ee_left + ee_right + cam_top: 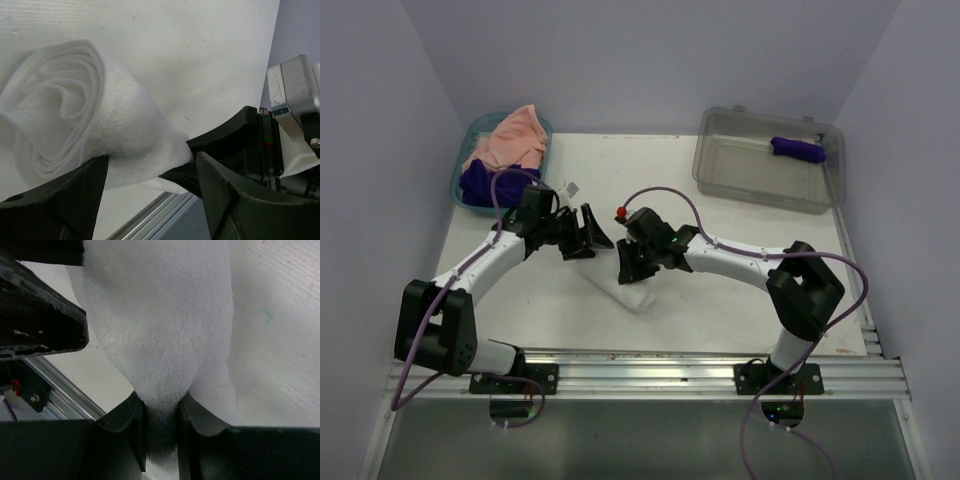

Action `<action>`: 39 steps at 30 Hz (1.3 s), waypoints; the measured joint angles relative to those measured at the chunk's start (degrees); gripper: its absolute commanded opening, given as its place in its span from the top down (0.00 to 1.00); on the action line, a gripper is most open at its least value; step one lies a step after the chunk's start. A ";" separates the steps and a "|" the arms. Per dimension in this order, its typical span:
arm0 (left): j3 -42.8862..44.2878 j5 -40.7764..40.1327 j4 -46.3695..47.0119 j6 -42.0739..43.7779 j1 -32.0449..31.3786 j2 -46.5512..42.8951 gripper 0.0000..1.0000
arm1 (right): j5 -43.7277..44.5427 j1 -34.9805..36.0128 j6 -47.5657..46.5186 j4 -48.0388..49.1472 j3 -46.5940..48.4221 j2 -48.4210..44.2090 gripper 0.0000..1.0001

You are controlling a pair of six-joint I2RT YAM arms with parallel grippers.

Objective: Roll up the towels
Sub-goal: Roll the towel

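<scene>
A white towel (636, 291) lies as a loose roll on the table's middle. In the left wrist view its spiral end (70, 110) faces me. My right gripper (631, 266) is shut on a fold of the white towel (160, 315), the cloth pinched between its jaws (160, 407). My left gripper (588, 236) hovers open at the roll's left side, its fingers straddling the roll's edge (150, 165) without squeezing it. A peach-pink towel (516, 134) and a dark purple towel (485, 181) lie crumpled in the teal basket. A rolled purple towel (798, 149) rests in the clear bin.
The teal basket (462, 172) stands at the back left, the clear grey bin (725, 165) at the back right. A metal rail (650, 368) runs along the near table edge. Grey walls close in both sides.
</scene>
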 measured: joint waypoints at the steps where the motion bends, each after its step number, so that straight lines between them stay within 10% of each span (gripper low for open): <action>1: -0.76 0.04 0.83 -0.22 0.00 0.04 0.25 | -0.81 -0.33 0.17 -0.02 0.15 0.31 0.98; 12: -3.15 1.38 9.51 -1.84 0.00 7.32 0.26 | -9.57 -5.29 -1.09 -4.26 5.14 5.29 0.87; 19: -2.75 2.40 11.06 -2.43 0.00 9.07 0.26 | -5.20 -4.87 -3.50 -6.99 6.21 4.48 0.42; 39: -2.62 2.75 10.21 -2.69 -0.07 9.20 0.26 | 18.45 8.07 -14.86 -11.61 4.04 -3.15 0.23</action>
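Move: The rolled white towel lies slantwise just below my open left hand; its middle is about 6 cm back, 4 cm to the right and 5 cm down. My right hand still pinches the roll near its right end, with the middle about 4 cm to the left, level fore and aft and 2 cm lower. The teal basket stands well off, roughly 22 cm ahead and 22 cm left of my left hand, some 8 cm lower. I let go of the towel's right end with my right hand: I first ease the pinch about 2 cm forward and slightly down, then spread the fingers wide, lift some 3 cm while drawing right and back, and sink a little again over the towel end, the wrist tilting its fingertips up and outward. Meanwhile I lower my left hand about 4 cm, fingers staying wide, to straddle the left part of the roll, and stay there. ##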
